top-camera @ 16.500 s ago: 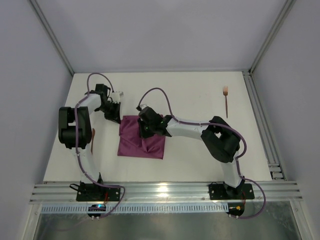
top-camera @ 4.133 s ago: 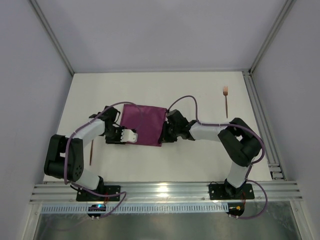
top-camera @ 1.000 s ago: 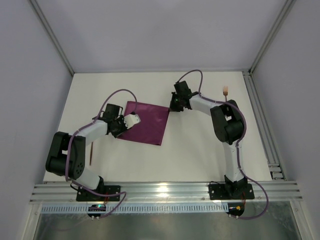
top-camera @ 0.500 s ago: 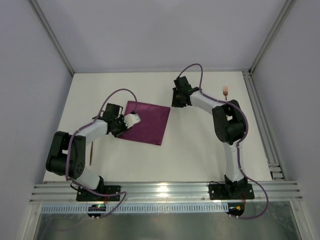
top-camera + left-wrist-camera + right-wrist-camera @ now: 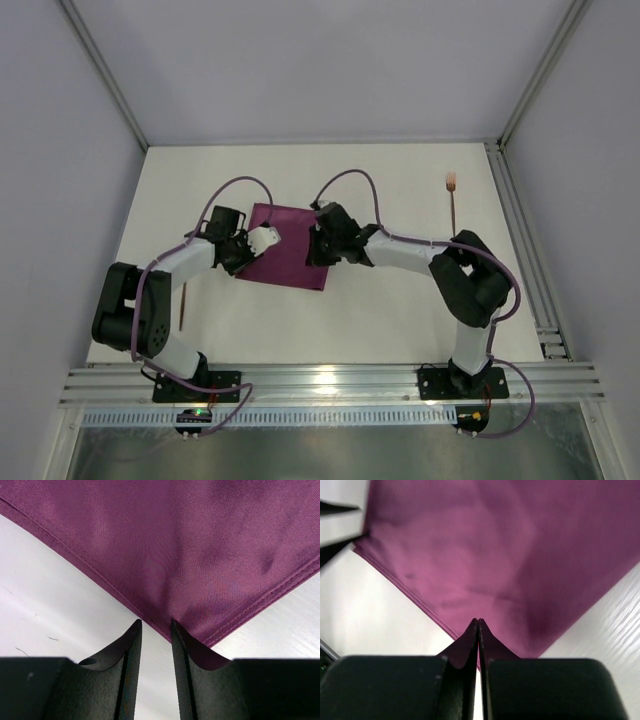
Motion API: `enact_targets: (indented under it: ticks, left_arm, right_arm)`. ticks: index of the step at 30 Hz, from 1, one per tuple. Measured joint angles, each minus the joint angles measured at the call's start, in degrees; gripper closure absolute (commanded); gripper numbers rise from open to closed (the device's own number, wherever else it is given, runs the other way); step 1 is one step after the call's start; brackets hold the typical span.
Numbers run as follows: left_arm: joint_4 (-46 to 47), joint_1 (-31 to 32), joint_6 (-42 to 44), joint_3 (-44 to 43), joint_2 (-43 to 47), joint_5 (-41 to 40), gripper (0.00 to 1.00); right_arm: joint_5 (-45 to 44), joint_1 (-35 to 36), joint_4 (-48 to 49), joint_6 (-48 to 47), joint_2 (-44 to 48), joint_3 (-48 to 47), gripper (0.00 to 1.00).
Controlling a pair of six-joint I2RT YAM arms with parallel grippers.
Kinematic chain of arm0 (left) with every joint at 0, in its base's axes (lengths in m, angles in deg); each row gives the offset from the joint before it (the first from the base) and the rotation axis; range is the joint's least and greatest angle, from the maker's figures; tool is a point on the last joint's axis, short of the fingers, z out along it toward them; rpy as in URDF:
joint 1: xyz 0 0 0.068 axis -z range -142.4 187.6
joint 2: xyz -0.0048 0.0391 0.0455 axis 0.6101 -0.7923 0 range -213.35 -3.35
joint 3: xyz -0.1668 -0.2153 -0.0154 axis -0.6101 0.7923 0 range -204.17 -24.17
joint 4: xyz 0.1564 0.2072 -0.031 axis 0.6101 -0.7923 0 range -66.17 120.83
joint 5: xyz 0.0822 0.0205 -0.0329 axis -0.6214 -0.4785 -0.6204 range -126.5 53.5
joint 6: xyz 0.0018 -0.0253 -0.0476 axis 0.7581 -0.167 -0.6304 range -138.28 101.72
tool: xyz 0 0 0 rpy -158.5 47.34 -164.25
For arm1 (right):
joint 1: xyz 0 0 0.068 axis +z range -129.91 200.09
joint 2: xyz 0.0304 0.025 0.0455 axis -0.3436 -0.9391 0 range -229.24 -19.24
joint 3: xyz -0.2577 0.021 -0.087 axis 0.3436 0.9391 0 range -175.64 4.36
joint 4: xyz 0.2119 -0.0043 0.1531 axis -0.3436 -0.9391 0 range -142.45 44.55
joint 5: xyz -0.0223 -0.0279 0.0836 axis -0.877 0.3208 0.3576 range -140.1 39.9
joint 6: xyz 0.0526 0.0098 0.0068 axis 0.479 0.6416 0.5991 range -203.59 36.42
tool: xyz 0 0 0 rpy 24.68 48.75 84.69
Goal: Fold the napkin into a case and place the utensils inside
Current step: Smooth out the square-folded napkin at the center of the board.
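The maroon napkin [image 5: 284,250] lies flat on the white table, between the two arms. My left gripper [image 5: 262,238] is at its left edge. In the left wrist view that gripper [image 5: 156,622] is open, with bare table between the fingers; one fingertip overlaps the napkin [image 5: 190,545] hem. My right gripper [image 5: 318,245] hangs over the napkin's right edge. In the right wrist view it [image 5: 478,621] is shut, tips above the napkin [image 5: 510,545] near its hem; no cloth shows between them. A copper fork [image 5: 453,200] lies far right. A second thin utensil [image 5: 183,302] lies beside the left arm.
Grey walls close in the table on three sides. An aluminium rail [image 5: 525,240] runs along the right edge, and another rail [image 5: 330,382] crosses the near edge at the arm bases. Cables loop above both arms.
The right gripper has swung from beyond the napkin's far right corner back over its right edge, shutting as it came. The left gripper has stayed at the left edge.
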Motion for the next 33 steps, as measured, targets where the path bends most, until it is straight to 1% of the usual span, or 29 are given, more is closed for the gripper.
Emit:
enact_targets:
  ticks: [2,5,9,14,19,24,28,33]
  left_arm:
    - [0.0,0.0,-0.1,0.0,0.0,0.0,0.68]
    - [0.0,0.0,-0.4,0.0,0.0,0.0,0.68]
    - [-0.1,0.0,-0.8,-0.1,-0.2,0.1,0.71]
    - [-0.2,0.1,-0.7,-0.1,-0.2,0.1,0.71]
    - [-0.7,0.1,-0.4,-0.1,0.0,1.4,0.68]
    - [-5.3,0.0,-0.9,-0.1,1.7,5.7,0.65]
    - [-8.7,0.0,-1.6,-1.0,3.5,7.5,0.64]
    - [-11.1,-0.5,-2.8,-3.5,4.9,8.4,0.64]
  right_arm:
    - [1.7,1.0,2.5,2.3,0.5,5.2,0.96]
    - [3.4,0.3,6.8,6.0,1.1,12.4,0.96]
    - [3.7,-0.8,11.7,9.0,4.2,18.3,0.96]
    - [3.5,-2.1,12.9,10.2,7.9,23.1,0.97]
    - [1.9,-4.3,8.7,7.8,9.7,23.1,0.96]
    - [0.2,-2.9,3.0,4.1,10.2,17.9,0.96]
    - [-0.1,0.5,3.4,2.8,11.5,14.7,0.96]
    - [0.7,2.3,5.1,3.9,11.3,15.6,0.96]
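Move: The folded napkin's near-left corner lies under the left hand's fingertips, about 2 cm to the hand point's right, 2 cm back and 1 cm below; a brown utensil lies some 12 cm left of that hand and 6 cm back. Its near-right corner is about 7 cm back, 3 cm right and 6 cm below the right hand; from there the napkin's middle is some 6 cm ahead and 7 cm left. The napkin's near-right corner is approached by the shut right hand, which drops back and down about 5 cm each, sweeps roughly 5 cm right at cloth level, then rises and comes back left, ending above the near edge. At the near-left corner the left fingers first stay put, part-open, then draw back and slightly right about 3 cm and lift free. ##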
